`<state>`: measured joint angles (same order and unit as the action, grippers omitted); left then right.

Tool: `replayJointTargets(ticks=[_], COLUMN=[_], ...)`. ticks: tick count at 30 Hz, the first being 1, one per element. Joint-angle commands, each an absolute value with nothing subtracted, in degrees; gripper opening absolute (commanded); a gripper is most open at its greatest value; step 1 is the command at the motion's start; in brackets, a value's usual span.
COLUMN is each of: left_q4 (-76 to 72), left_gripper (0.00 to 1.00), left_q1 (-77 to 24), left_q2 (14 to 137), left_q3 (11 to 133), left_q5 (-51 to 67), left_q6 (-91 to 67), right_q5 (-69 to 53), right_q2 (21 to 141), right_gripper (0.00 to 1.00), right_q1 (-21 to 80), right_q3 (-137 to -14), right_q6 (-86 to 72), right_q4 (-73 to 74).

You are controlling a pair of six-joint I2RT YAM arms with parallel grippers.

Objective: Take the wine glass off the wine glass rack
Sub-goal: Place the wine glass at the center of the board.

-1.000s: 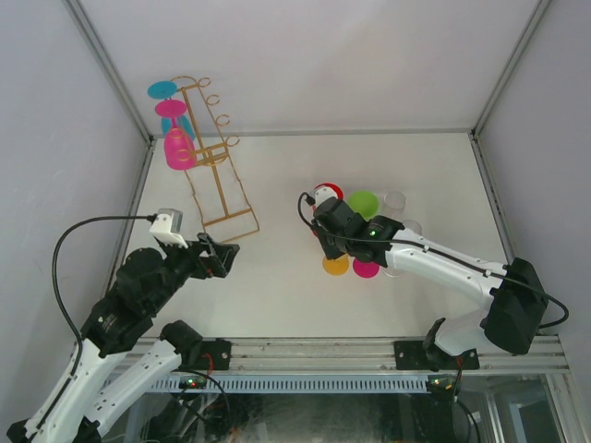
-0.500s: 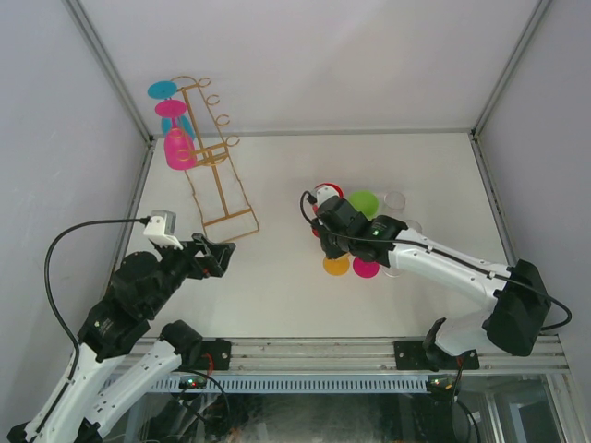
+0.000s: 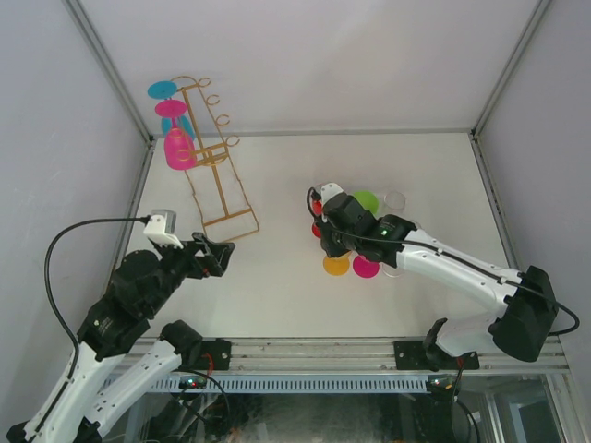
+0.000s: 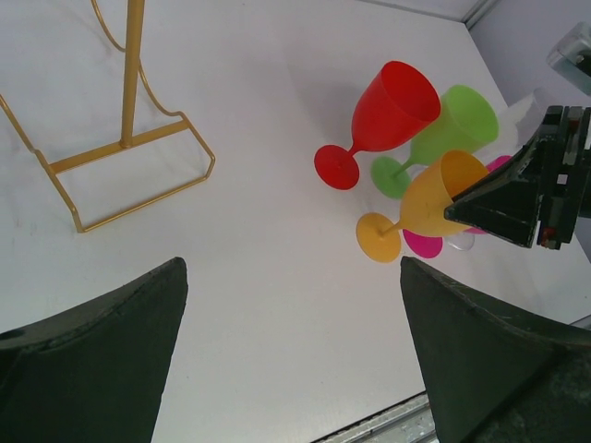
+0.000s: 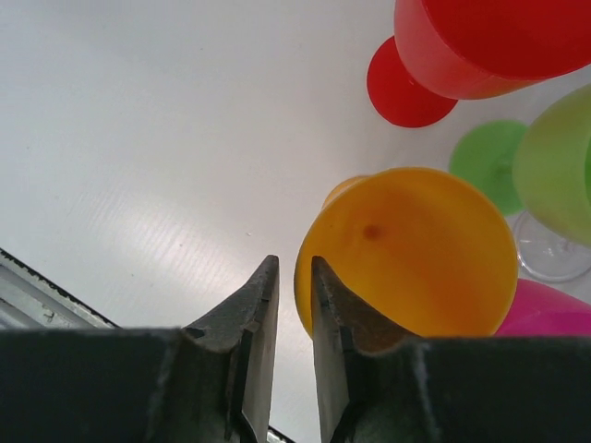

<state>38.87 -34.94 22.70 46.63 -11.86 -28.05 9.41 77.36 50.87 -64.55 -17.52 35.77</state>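
Observation:
The gold wine glass rack (image 3: 222, 189) stands at the back left, and its base frame (image 4: 129, 138) shows in the left wrist view. A pink wine glass (image 3: 178, 149) hangs upside down on it, with a blue one (image 3: 186, 125) behind. My right gripper (image 3: 330, 242) is low over a cluster of glasses on the table. Its jaws (image 5: 294, 263) stand a narrow gap apart at the rim of the orange glass (image 5: 416, 249), with bare table showing between the left finger and the glass. My left gripper (image 3: 222, 256) is wide open and empty (image 4: 291, 268), hovering short of the rack.
Around the orange glass (image 4: 439, 189) stand a red glass (image 4: 392, 106), a green glass (image 4: 462, 120), a pink one (image 3: 366, 269) and a clear one (image 3: 395, 199). The enclosure's walls close in the table at left, back and right.
The right gripper's jaws have parted a little at the orange glass, and the gripper has shifted slightly right. The left arm drew back slightly to the left early on.

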Motion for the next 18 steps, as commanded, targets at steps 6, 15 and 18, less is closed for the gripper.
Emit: replayJointTargets(ticks=[6,15,18], left_q4=[41.35,47.98,47.81], left_gripper=[1.0,1.0,1.0], left_q1=[-34.54,-34.29,-33.42], left_q2=[27.02,37.55,39.58], left_q3=[56.21,73.21,77.46], left_q5=[-11.46,-15.45,-14.43], left_q6=[-24.71,-19.13,-19.55], right_q5=[1.93,0.81,0.21], right_q2=[72.22,62.48,58.27], right_gripper=[0.24,0.48,0.54], right_q1=[48.67,46.82,46.46], right_q3=[-67.44,-67.68,-66.99], right_q6=[-20.52,-23.63,-24.15], right_q4=[35.06,34.51,33.92])
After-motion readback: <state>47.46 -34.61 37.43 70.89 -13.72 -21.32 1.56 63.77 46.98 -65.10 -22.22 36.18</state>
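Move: Just right of the right hand and slightly ahead, the yellow wine glass's middle lies about 3 cm right, 2 cm forward and 7 cm down, its rim still between the finger tips. The red glass stands 12 cm straight ahead, the green one 10 cm ahead and 8 cm right, the near pink one 2 cm ahead and 11 cm right. From the left hand, the rack's pink glass hangs some 22 cm ahead, 11 cm left, roughly level. Drawing up off the yellow glass's rim, slowly and then faster, the right hand climbs about 8 cm and eases slightly back while its already loosened fingers spread to about half open and its left side rolls up some 15 degrees. The left hand, empty and wide open, rises about 9 cm nearly straight up beside the rack. ##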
